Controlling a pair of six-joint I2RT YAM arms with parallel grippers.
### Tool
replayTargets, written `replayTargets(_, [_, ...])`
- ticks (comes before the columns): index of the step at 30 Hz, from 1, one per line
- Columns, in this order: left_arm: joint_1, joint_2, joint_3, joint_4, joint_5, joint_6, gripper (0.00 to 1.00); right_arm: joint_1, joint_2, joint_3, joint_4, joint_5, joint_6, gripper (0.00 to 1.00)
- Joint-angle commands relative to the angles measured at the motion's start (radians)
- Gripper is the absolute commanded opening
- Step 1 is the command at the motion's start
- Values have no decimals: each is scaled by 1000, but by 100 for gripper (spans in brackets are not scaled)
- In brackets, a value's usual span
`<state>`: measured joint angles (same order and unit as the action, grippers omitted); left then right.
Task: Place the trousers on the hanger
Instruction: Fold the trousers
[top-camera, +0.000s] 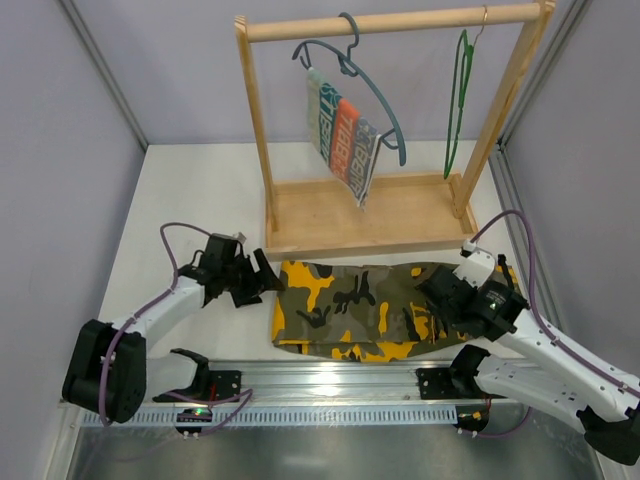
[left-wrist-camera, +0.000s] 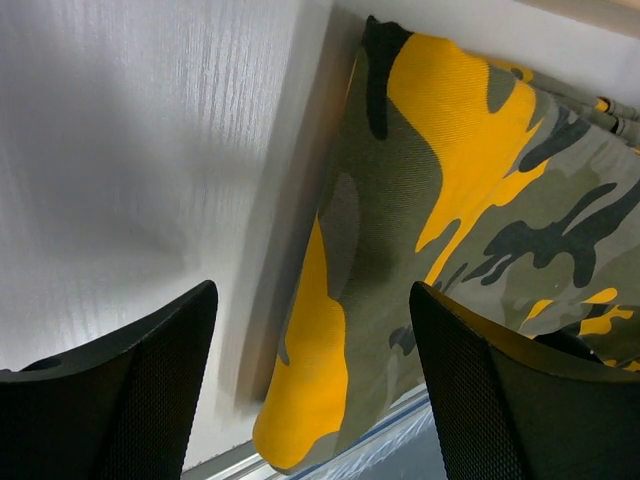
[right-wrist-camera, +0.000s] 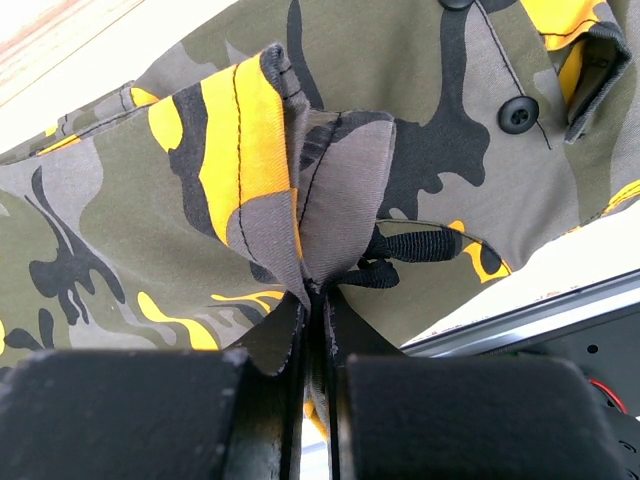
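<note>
The camouflage trousers lie folded on the white table in front of the wooden rack. My right gripper is shut on a pinched-up fold of the trousers near their right end, beside a black strap. My left gripper stands open just left of the trousers' left end, and the cloth edge shows between and beyond its fingers. It holds nothing. The thin green hanger hangs by its hook from the right part of the rack's top bar.
The wooden rack stands behind the trousers on a flat base. A blue-grey hanger with a striped cloth hangs left of the green one. An aluminium rail runs along the table's near edge.
</note>
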<state>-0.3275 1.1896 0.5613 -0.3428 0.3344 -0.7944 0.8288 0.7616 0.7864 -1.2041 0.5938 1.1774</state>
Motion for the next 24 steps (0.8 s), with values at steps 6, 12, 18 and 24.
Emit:
replayTargets(6, [-31,94,-49,208,66,-92,69,-3,-1,1,59,46,-60,4])
replayTargets(12, [-30,203,92,8,-4,-42,0,-5,-25,-73,354,-172,-292,4])
replayTargets(18, [30,203,227,-288,-311,-28,0,-2,85,-90,496,-236,-306,4])
replayTargets(24, [183,160,276,-470,-451,-19,0,35,238,-116,663,-293,-231,4])
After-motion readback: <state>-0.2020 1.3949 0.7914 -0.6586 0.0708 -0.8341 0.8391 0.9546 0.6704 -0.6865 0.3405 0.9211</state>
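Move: The trousers' left edge lies about 2 cm right of the open left hand, level with it and some 3 cm below; the rack's front left corner is roughly 7 cm ahead of that hand. The right hand, already gripping a fold of the trousers, has that left edge some 32 cm to its left, about 2 cm ahead and 5 cm below; the rack's front right corner stands about 12 cm ahead of the right hand and 7 cm to its right. Left hand sinks 3 cm, pinches the trousers' left edge, and both hands shift the trousers some 9 cm left. ##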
